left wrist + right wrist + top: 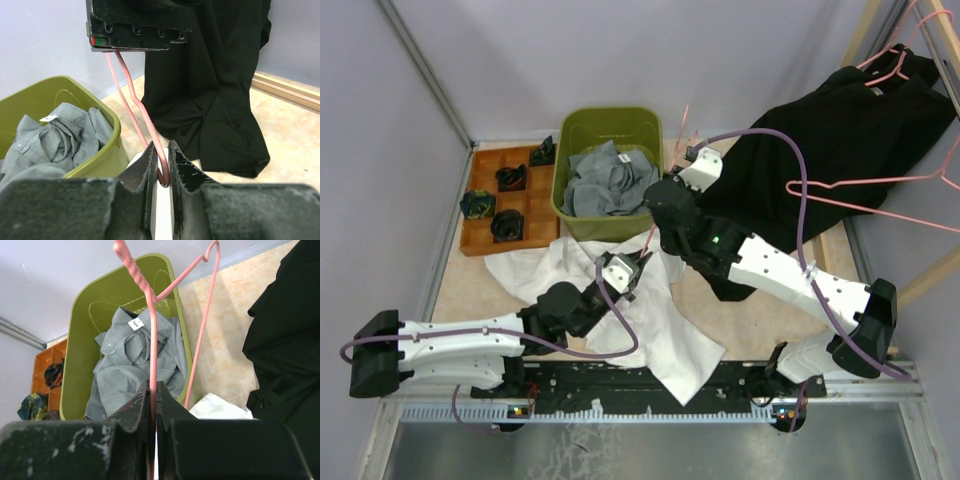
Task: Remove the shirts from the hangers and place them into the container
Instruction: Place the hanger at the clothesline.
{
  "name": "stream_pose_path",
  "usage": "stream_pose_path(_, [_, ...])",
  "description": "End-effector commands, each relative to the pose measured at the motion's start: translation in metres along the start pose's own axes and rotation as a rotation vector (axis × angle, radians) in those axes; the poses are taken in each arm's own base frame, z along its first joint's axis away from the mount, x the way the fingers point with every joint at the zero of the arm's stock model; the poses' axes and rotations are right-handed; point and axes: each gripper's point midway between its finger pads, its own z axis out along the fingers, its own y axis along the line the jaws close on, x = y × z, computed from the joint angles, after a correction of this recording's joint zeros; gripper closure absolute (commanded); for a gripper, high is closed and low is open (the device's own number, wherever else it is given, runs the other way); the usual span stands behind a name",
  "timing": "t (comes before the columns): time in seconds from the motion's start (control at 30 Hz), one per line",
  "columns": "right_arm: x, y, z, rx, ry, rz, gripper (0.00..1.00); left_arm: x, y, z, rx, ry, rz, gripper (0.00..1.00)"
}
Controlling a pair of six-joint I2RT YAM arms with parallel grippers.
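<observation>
A pink wire hanger (152, 340) is bare and held at both ends. My right gripper (153, 390) is shut on its wire just right of the green container (615, 115). Lower down, my left gripper (161, 155) is shut on the hanger's (135, 95) bent end. A white shirt (680, 340) lies spread on the table under the left gripper (638, 266). The container (80, 340) holds a crumpled grey shirt (605, 182). A black shirt (840, 130) hangs at the right on another pink hanger (890, 60).
A brown wooden tray (480, 240) with dark small items sits left of the container. A loose pink hanger (880, 195) sticks out over the black shirt. Light wooden rack poles (925, 280) stand at the far right. Grey walls close in at the back and the left.
</observation>
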Motion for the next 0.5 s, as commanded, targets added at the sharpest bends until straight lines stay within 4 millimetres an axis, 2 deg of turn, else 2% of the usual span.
stream_pose_path(0.0, [-0.0120, 0.0017, -0.0087, -0.025, -0.013, 0.032, 1.00, -0.0319, 0.0060, 0.0037, -0.020, -0.077, -0.064, 0.79])
stream_pose_path(0.2, [-0.0131, 0.0001, -0.0091, -0.020, -0.016, 0.043, 1.00, -0.0336, 0.0085, 0.0057, -0.041, -0.083, -0.073, 0.66])
stream_pose_path(0.37, [-0.0136, -0.0013, -0.0089, -0.011, -0.021, 0.054, 1.00, -0.0335, 0.0047, 0.0093, -0.032, -0.079, -0.071, 0.63])
stream_pose_path(0.47, [-0.0131, -0.0019, -0.0090, -0.010, -0.019, 0.051, 1.00, -0.0315, 0.0046, 0.0103, -0.037, -0.074, -0.070, 0.64])
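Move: The hanger's free lower corner sits right at the left hand's fingertips, already loosely between the barely parted pads. The white shirt lies on the table about 25 cm below and 3 cm left of this hand; the green container's middle is roughly 27 cm ahead, 7 cm left and 19 cm lower. From the right hand, which already grips the hanger's bar, that corner is about 12 cm back, 5 cm left and 5 cm below. Spread the left fingers steadily from barely parted to roughly a third open around the hanger's lower corner, ending the loose enclosure but keeping the corner between the pads. Hold the left hand almost in place, easing only about 0.5 cm up and to the right late on. Keep the right hand still and its pinch on the hanger's bar shut. ##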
